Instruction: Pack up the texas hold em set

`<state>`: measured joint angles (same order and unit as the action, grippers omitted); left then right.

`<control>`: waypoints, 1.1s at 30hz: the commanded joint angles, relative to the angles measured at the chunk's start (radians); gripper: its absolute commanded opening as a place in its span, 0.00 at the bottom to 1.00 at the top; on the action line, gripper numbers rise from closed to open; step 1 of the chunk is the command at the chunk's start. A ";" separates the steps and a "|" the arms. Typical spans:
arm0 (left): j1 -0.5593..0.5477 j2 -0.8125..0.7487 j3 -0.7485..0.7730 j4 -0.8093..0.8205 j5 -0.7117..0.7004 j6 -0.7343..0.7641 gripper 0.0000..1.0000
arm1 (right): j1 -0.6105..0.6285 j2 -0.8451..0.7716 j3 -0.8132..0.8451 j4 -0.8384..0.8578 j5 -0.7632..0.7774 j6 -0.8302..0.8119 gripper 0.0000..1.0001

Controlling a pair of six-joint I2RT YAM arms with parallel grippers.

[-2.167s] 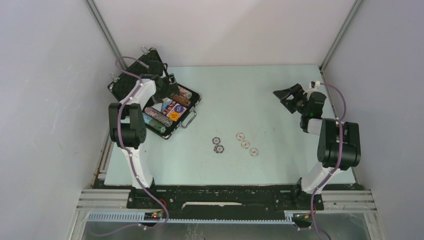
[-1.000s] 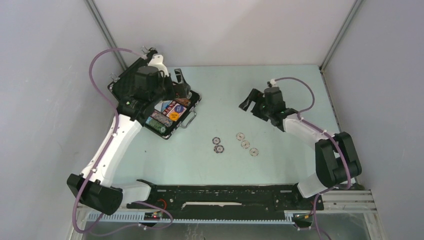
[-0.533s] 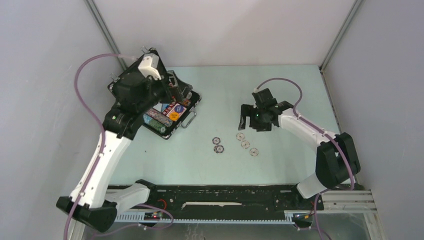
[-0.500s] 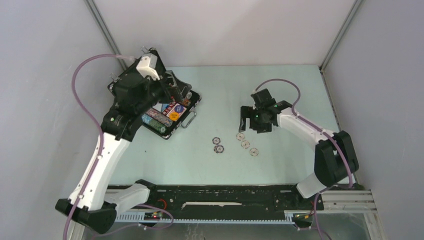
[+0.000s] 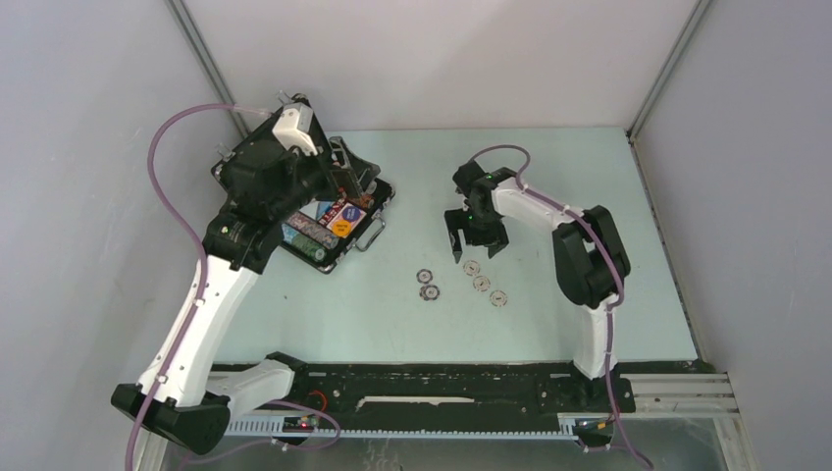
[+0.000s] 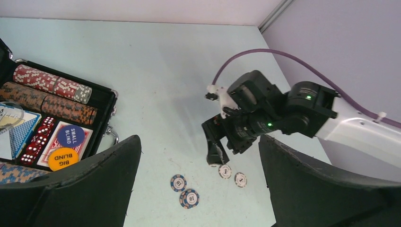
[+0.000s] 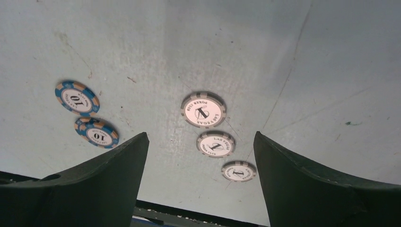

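Observation:
The black case (image 5: 378, 199) lies open at the back left, holding rows of poker chips (image 6: 52, 85), card decks (image 6: 19, 135), red dice (image 6: 38, 139) and a blue round button (image 6: 71, 136). My left gripper (image 5: 351, 180) hovers open and empty above the case. On the table lie three white "1" chips (image 7: 203, 109) in a row, with blue "10" chips (image 7: 76, 98) to their left. My right gripper (image 5: 476, 247) points down just above the row's far end, open, with nothing between its fingers (image 7: 118, 175). In the left wrist view, one finger of the right gripper (image 6: 227, 149) partly hides the nearest white chip.
The case's lid (image 5: 250, 157) stands against the left wall, under my left arm. An orange "big blind" button (image 6: 63, 156) lies beside the blue one. The case's silver handle (image 5: 371, 234) faces the loose chips. Grey walls close in the table on three sides.
My right arm has swung left and lowered, gripper now pointing down over the white chips. The left arm has stayed over the case.

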<state>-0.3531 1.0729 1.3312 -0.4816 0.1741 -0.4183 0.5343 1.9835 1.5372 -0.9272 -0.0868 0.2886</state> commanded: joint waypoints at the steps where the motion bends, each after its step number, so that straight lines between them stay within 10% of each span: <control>1: -0.001 -0.025 -0.013 0.027 0.030 -0.005 1.00 | 0.043 0.086 0.094 -0.097 0.048 -0.023 0.88; 33: 0.018 -0.033 -0.017 0.037 0.086 -0.019 1.00 | 0.068 0.158 0.112 -0.056 0.143 0.023 0.46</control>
<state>-0.3428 1.0641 1.3312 -0.4805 0.2386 -0.4217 0.5838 2.1471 1.6253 -1.0042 0.0044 0.3008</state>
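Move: The nearest white "1" chip lies almost beneath the right hand, about 1 cm back and 4 cm below the open fingertips. A second white chip is some 4 cm behind it and 2 cm to its right, and the third 7 cm back and 6 cm right of it; the first blue "10" chip sits roughly 11 cm to its left and 2 cm nearer the base. From the left hand, the nearest white chip is about 17 cm right, 2 cm back and 37 cm below. The right hand drops about 4 cm, easing back by under 1 cm, onto the white "1" chip lying farthest from the base, while the wrist tilts some 10 degrees so that the fingers come to point straight down. Held low there, the fingers narrow from nearly wide open to about half, first on the way down and then again at the table, until their tips pinch the chip's rim from its left and right. ##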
